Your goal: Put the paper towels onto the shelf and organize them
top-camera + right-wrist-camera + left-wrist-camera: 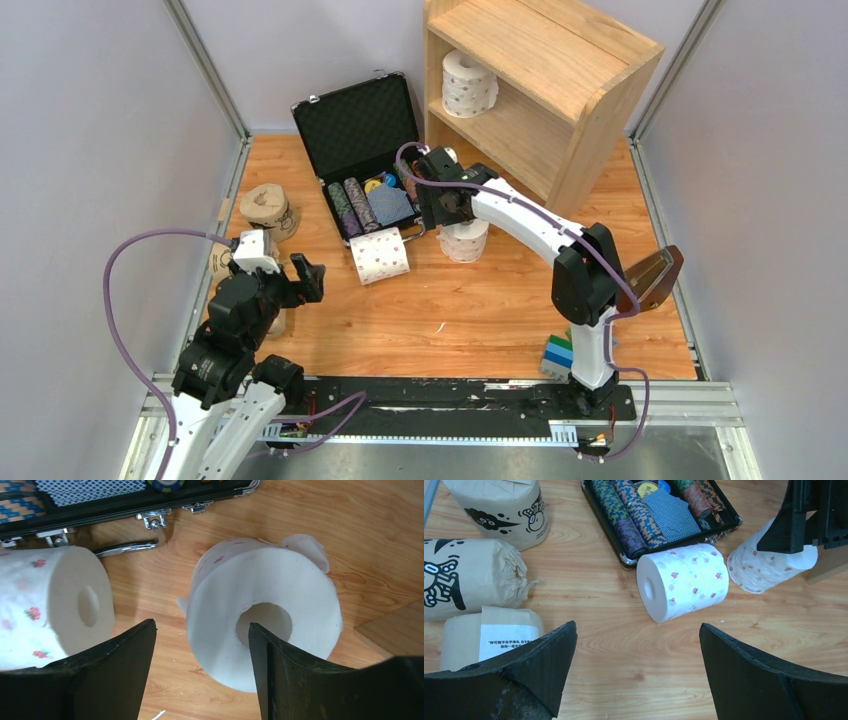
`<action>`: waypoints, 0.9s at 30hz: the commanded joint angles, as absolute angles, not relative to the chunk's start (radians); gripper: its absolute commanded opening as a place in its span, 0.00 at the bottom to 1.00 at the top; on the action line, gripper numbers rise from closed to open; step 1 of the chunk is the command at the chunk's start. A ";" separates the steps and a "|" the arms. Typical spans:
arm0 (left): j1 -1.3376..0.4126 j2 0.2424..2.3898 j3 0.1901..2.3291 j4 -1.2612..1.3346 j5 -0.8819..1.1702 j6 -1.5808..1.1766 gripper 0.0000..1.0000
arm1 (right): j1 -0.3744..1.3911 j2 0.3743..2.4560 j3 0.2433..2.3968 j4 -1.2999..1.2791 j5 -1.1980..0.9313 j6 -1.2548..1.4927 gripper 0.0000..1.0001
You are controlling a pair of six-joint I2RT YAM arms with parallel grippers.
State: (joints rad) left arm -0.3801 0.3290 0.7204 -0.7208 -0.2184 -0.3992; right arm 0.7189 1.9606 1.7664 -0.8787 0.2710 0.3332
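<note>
The shelf [545, 75] stands at the back right with one dotted white roll [468, 82] on its inner board. A second white roll [465, 242] stands upright on the floor in front of it. My right gripper [200, 630] hangs open just over that roll [260, 615], one finger above its core hole and the other outside its wall. A third white roll [684, 582] lies on its side by the case. Three tan-wrapped rolls [499, 510] [469, 577] [489, 637] sit at the left. My left gripper [638, 627] is wide open over bare floor, holding nothing.
An open black case [360, 130] with striped chip rows and cards lies between the tan rolls and the shelf. A brown angled object [655, 275] and coloured blocks [558, 352] sit near the right arm's base. Walls close in both sides.
</note>
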 commanded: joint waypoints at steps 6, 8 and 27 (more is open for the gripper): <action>-0.383 0.337 0.715 -0.690 -0.219 -0.408 1.00 | 0.706 2.020 1.815 -0.893 0.272 0.371 0.63; -0.383 0.339 0.714 -0.690 -0.218 -0.408 1.00 | 0.706 2.034 1.818 -0.892 0.279 0.363 0.58; -0.383 0.347 0.713 -0.692 -0.233 -0.411 1.00 | 0.742 1.857 2.061 -1.004 0.353 0.178 0.22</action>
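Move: About 4 cm to the right of the right hand, level with it fore and aft and some 6 cm below, is the middle of the upright paper roll. Some 12 cm left and 3 cm back lies another roll on its side; the chip case sits about 10 cm left and 8 cm ahead. The shelved roll is roughly 24 cm ahead, 4 cm right and 5 cm higher. From the left hand the upright roll is about 15 cm ahead, 27 cm right and 16 cm below. Sinking about 2.5 cm over the left part of the upright roll, the right hand sets one finger down into the core with the other outside, then closes from well open to pinch the roll's wall between them. Keeping that pinch, it turns back and lifts straight up some 5 cm, speeding up, with barely any turn of the wrist. ##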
